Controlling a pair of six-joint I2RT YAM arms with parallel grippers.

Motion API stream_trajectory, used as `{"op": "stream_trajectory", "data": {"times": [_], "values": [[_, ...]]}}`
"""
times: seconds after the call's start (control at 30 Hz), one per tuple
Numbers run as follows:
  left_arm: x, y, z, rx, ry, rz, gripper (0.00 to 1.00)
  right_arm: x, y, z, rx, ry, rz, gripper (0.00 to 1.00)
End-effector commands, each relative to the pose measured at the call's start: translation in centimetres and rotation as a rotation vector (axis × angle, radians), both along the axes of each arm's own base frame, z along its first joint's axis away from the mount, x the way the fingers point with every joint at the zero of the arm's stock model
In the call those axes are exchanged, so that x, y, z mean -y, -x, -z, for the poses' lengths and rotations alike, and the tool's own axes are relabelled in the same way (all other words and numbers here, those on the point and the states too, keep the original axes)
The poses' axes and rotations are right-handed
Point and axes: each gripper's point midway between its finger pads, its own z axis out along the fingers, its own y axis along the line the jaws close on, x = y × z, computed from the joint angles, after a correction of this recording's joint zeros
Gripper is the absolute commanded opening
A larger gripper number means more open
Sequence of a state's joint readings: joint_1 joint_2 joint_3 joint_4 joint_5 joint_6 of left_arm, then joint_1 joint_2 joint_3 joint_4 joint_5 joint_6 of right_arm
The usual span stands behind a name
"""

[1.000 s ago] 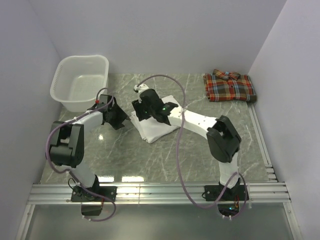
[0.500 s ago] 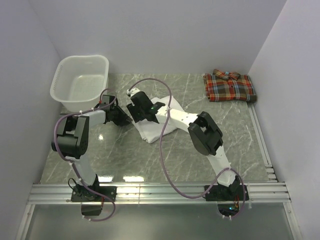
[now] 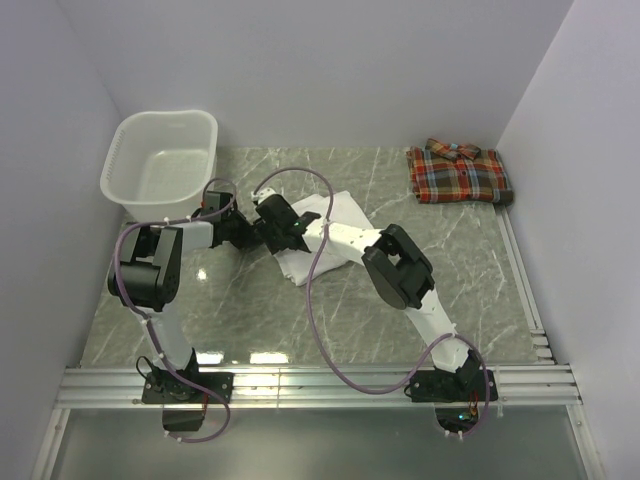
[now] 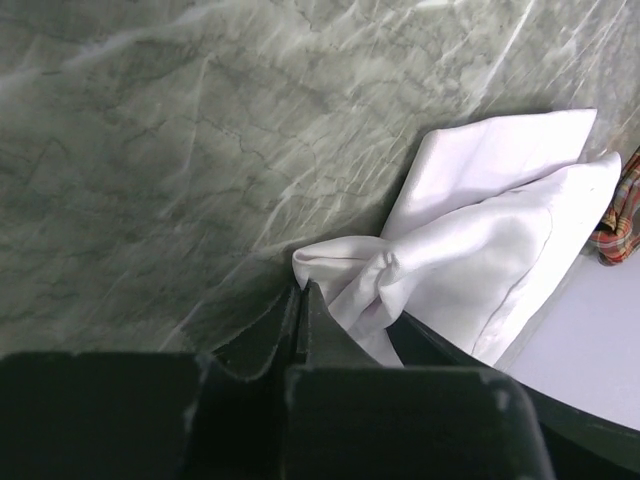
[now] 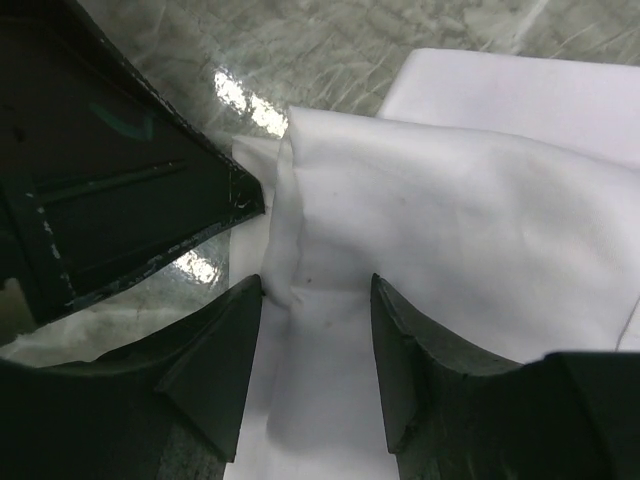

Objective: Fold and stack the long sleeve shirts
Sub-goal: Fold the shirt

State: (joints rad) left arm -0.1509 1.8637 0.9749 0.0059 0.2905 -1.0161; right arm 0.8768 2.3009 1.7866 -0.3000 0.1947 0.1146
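The white long sleeve shirt (image 3: 300, 262) lies folded mid-table, and the plaid long sleeve shirt (image 3: 458, 175) lies folded at the back right. My left gripper (image 3: 250, 232) is at the white shirt's left edge. In the left wrist view its jaws (image 4: 302, 290) are shut, pinching the corner of the white shirt (image 4: 480, 240), which puckers there. My right gripper (image 3: 272, 228) meets it from the right. Over the white shirt (image 5: 450, 230) the right gripper (image 5: 315, 295) is open, its fingers (image 5: 225, 350) resting on the cloth on either side of a raised fold.
A white plastic laundry basket (image 3: 128, 160) stands at the back left, close behind the left arm. The plaid shirt (image 4: 620, 215) shows at the right edge of the left wrist view. The left gripper's black body (image 5: 120, 200) fills the upper left of the right wrist view.
The left gripper moved right to the shirt's edge and shut on its corner. The right gripper came down onto the shirt.
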Motion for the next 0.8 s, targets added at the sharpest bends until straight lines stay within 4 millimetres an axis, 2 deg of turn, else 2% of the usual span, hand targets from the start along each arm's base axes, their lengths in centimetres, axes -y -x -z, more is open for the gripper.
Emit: {"op": "stream_trajectory", "data": {"times": [0.0,0.07,0.17,0.2,0.37,0.47,0.77], "values": [[-1.5,2.7,4.6,-0.128,-0.084,-0.02,0.0,-0.9,-0.3,-1.3,0.046,-0.016,0.018,0.53],[-1.6,2.7,4.7,-0.13,-0.088,-0.02,0.01,-0.6,-0.4,-1.1,0.054,-0.004,0.022,0.47],[-1.6,2.7,4.7,-0.133,-0.092,-0.017,0.01,-0.4,-0.2,-1.2,0.061,0.001,0.016,0.31],[-1.6,2.7,4.7,-0.131,-0.092,-0.017,0.01,-0.2,-0.3,-1.1,0.061,0.004,0.017,0.21],[-1.6,2.6,4.9,-0.138,-0.094,-0.019,0.0,-0.2,-0.1,-1.4,0.066,0.003,0.005,0.0],[-1.7,2.6,5.0,-0.138,-0.097,-0.02,0.01,-0.2,0.2,-1.5,0.061,-0.001,-0.011,0.0],[-1.8,2.5,5.0,-0.14,-0.108,-0.021,0.01,-0.5,2.0,-4.1,0.095,-0.043,-0.099,0.0]]}}
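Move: The right hand's open fingers stand around the folded left edge of the shirt, which lies right between the tips and about 1 cm below. The shirt corner held by the shut left fingers is some 3 cm ahead and 3 cm left of the right hand; the shirt's middle is about 3 cm ahead and 12 cm right. From the left hand, the edge to be pinched lies about 3 cm back and 3 cm right. Right fingers shut, pinching the shirt's left edge, then draw back-right about 1.5 cm; left keeps its corner pinched. ##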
